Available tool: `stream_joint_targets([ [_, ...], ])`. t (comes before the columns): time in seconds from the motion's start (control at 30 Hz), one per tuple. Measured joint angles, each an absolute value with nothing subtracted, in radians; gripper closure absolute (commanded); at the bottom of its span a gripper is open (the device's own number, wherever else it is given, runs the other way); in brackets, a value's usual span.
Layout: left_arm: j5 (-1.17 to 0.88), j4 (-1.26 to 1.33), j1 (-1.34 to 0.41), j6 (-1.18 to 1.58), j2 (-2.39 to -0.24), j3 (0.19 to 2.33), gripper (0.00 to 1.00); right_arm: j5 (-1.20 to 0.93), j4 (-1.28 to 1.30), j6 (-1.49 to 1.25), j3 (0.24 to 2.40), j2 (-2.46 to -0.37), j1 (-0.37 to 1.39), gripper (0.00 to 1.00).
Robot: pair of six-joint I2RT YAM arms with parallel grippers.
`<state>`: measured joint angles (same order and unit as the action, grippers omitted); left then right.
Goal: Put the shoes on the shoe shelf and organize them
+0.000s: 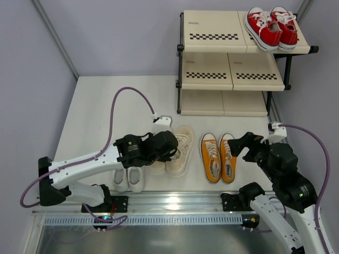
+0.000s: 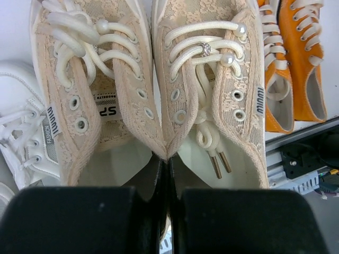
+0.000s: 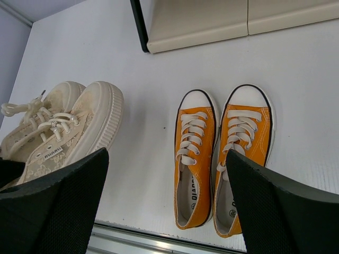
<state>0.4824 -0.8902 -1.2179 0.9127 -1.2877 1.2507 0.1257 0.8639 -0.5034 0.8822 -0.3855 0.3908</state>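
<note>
The cream-beige shoes (image 1: 183, 151) hang side by side above mid-table. My left gripper (image 1: 170, 147) is shut on their two inner collars, pinched together between the jaws (image 2: 168, 164); the left shoe (image 2: 79, 84) and right shoe (image 2: 212, 84) fill the left wrist view. The orange-yellow shoes (image 1: 218, 157) stand to their right, toes toward the shoe shelf (image 1: 212, 37). Above their heels my right gripper (image 1: 239, 145) hangs open (image 3: 167, 154) with nothing in it. The white shoes (image 1: 128, 179) sit near the front edge, partly under the left arm. A red pair (image 1: 271, 26) rests on the top tier at the right.
The shelf's lowest tier (image 3: 201, 21) stands just beyond the orange pair (image 3: 196, 153). A metal rail (image 1: 175, 200) runs along the table's near edge. A purple cable (image 1: 127, 92) loops over the table's left part.
</note>
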Motion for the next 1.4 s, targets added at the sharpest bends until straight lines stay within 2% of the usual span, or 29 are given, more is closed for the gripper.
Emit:
stream_joint_targets([
  [0.1, 0.495, -0.950, -1.237, 0.880, -1.312, 1.358, 1.00, 0.142, 0.868, -0.500, 0.884, -0.366, 0.391, 0.08],
  [0.27, 0.547, -1.093, -1.258, 0.778, -1.438, 1.729, 1.00, 0.159, 0.882, -0.499, 0.896, -0.355, 0.391, 0.09],
  [0.43, 0.632, -1.129, -1.259, 0.652, -1.554, 2.112, 1.00, 0.166, 0.889, -0.493, 0.898, -0.352, 0.391, 0.09],
  [0.57, 0.690, -1.093, -1.259, 0.517, -1.602, 2.283, 1.00, 0.167, 0.891, -0.483, 0.898, -0.351, 0.391, 0.08],
  [0.87, 0.786, -0.739, -1.258, 0.079, -1.640, 2.285, 1.00, 0.157, 0.884, -0.469, 0.898, -0.354, 0.391, 0.09],
  [1.13, 0.819, -0.451, -1.254, -0.246, -1.837, 2.436, 1.00, 0.136, 0.864, -0.466, 0.896, -0.360, 0.391, 0.09],
  [1.23, 0.826, -0.442, -1.254, -0.245, -1.823, 2.384, 1.00, 0.136, 0.861, -0.463, 0.893, -0.360, 0.391, 0.08],
  [1.4, 0.854, -0.455, -1.269, -0.109, -1.641, 2.048, 1.00, 0.137, 0.861, -0.458, 0.893, -0.360, 0.391, 0.09],
])
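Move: The left gripper already holds the beige shoes above the table. From it, the left half of the shelf's middle tier lies about 33 cm ahead, 15 cm right and roughly 3 cm higher, with the top tier's empty left half about 22 cm above that. The orange shoes are some 5 cm ahead, 21 cm right and 17 cm below. From the right gripper, that middle-tier spot is about 32 cm ahead, 7 cm left and 3 cm lower. Keep the left gripper shut on the adjoining inner sides of the beige shoes and lift them steeply, about 34 cm, swinging forward and right towards the shelf by some 10 cm each. Tip the fingers up by over 50 degrees on the way so the toes rise, then sink about 6 cm, easing slightly back and left. ##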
